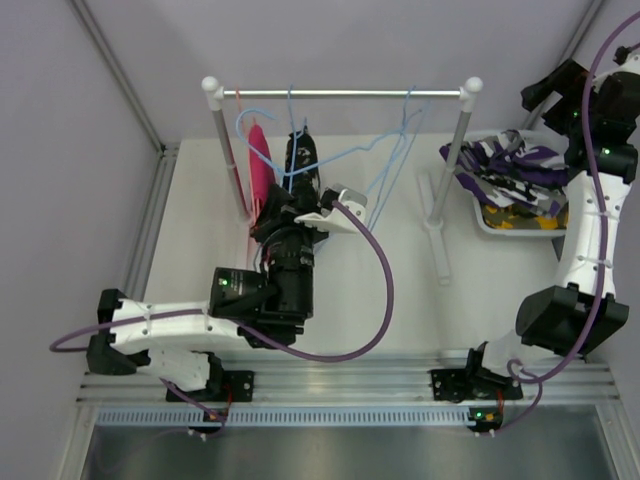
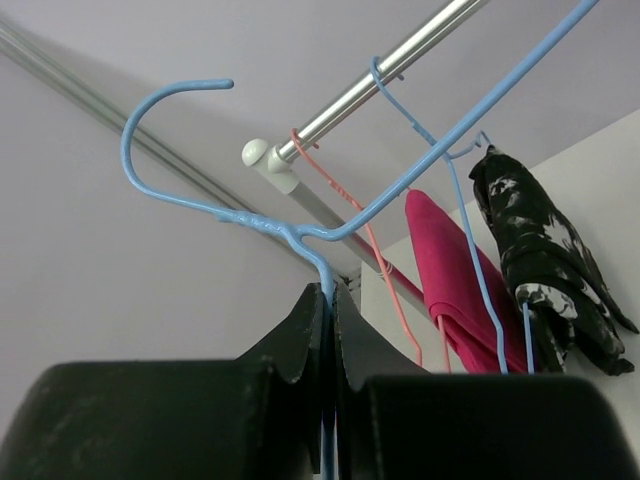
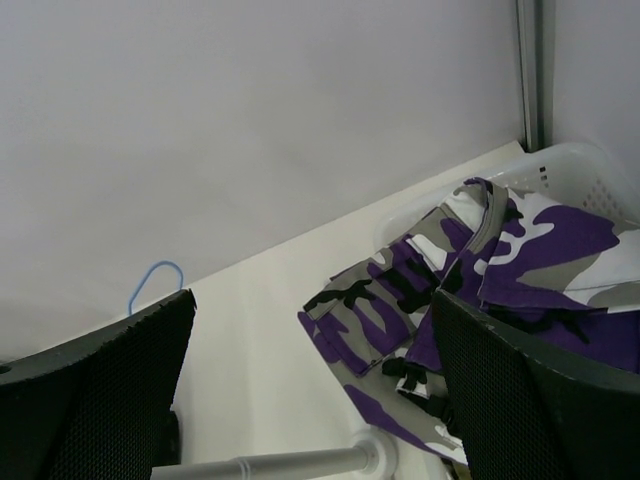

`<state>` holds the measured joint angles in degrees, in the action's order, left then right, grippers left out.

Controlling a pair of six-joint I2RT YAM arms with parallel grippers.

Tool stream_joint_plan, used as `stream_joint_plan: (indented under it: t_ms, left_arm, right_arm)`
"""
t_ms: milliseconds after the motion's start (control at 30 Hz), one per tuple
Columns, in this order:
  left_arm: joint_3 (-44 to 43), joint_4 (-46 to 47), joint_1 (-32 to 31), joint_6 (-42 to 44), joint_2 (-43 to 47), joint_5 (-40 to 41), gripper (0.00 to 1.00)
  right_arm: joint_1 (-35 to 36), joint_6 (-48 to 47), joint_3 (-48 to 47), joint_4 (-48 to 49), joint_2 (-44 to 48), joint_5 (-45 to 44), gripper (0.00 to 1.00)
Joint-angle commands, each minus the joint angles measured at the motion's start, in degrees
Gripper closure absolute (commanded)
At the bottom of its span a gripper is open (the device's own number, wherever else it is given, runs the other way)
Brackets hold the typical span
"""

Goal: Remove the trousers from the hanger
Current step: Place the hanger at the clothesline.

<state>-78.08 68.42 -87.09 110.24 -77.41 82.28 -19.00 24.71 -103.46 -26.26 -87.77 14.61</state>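
My left gripper (image 2: pixel 332 292) is shut on the neck of an empty blue hanger (image 2: pixel 190 205), whose hook hangs free of the rail (image 2: pixel 400 65). To its right the hot pink trousers (image 2: pixel 450 280) hang from a salmon hanger (image 2: pixel 345 195), and beside them the black trousers with white print (image 2: pixel 545 270) also hang from the rail. From above, the pink pair (image 1: pixel 262 165) and the black pair (image 1: pixel 300 155) hang just beyond that gripper. My right gripper (image 3: pixel 315 295) is open above the purple camouflage trousers (image 3: pixel 400 290) in the basket, touching nothing.
A white basket (image 1: pixel 480 220) at the right holds the purple camouflage pair (image 1: pixel 510 160) over a yellow-olive camouflage pair (image 1: pixel 515 210). One more empty blue hanger (image 1: pixel 400 150) hangs on the rail (image 1: pixel 340 93). The rack's posts (image 1: pixel 450 160) and foot (image 3: pixel 375 455) stand on the table.
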Motion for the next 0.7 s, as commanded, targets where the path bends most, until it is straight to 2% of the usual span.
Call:
stream_joint_plan:
  t_ms: [0, 100, 233, 367, 667]
  left_arm:
    - [1.1, 4.2, 0.6, 3.0, 0.9, 0.6, 1.0]
    - [2.4, -0.5, 1.9, -1.0, 1.7, 0.7, 1.0]
    - [3.9, -12.0, 5.3, -10.3, 4.1, 1.1, 1.0]
    - [3.6, -28.2, 8.2, -22.9, 6.0, 1.1, 1.0]
    - [3.6, -29.6, 12.0, -22.3, 1.7, -0.3, 1.0]
  right_arm:
    - [-0.6, 0.6, 0.5, 1.7, 2.4, 0.8, 0.0]
    - [-0.6, 0.6, 1.2, 1.9, 2.5, 0.9, 0.0]
    - [-0.6, 0.9, 1.8, 2.4, 2.2, 1.2, 0.01]
    - [-0.6, 1.1, 1.9, 2.6, 1.5, 1.6, 0.01]
    - [-0.5, 1.3, 3.0, 3.4, 1.4, 2.0, 0.01]
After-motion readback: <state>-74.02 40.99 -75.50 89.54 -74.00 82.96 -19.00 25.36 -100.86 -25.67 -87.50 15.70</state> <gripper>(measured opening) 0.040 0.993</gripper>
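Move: The clothesline rail, where the blue hanger in my left hand is headed, runs some 20 cm straight ahead, roughly level with the hand. The pink trousers hang about 20 cm ahead, 4 cm left and 14 cm lower; the black trousers about 20 cm ahead, 5 cm right and equally low. The empty hangers' hooks sit on the rail 24 cm to the right. From my right hand that stretch of rail lies about 45 cm left and 5 cm back, near its height. I keep the empty blue hanger pinched in my left hand just beside its neck, hook up, and carry it about 4 cm forward towards the rail while sinking some 3 cm and easing 2 to 3 cm left. As I go I turn the hand about 10 degrees counter-clockwise, with a slight roll that lifts its left side; the fingers stay shut. ##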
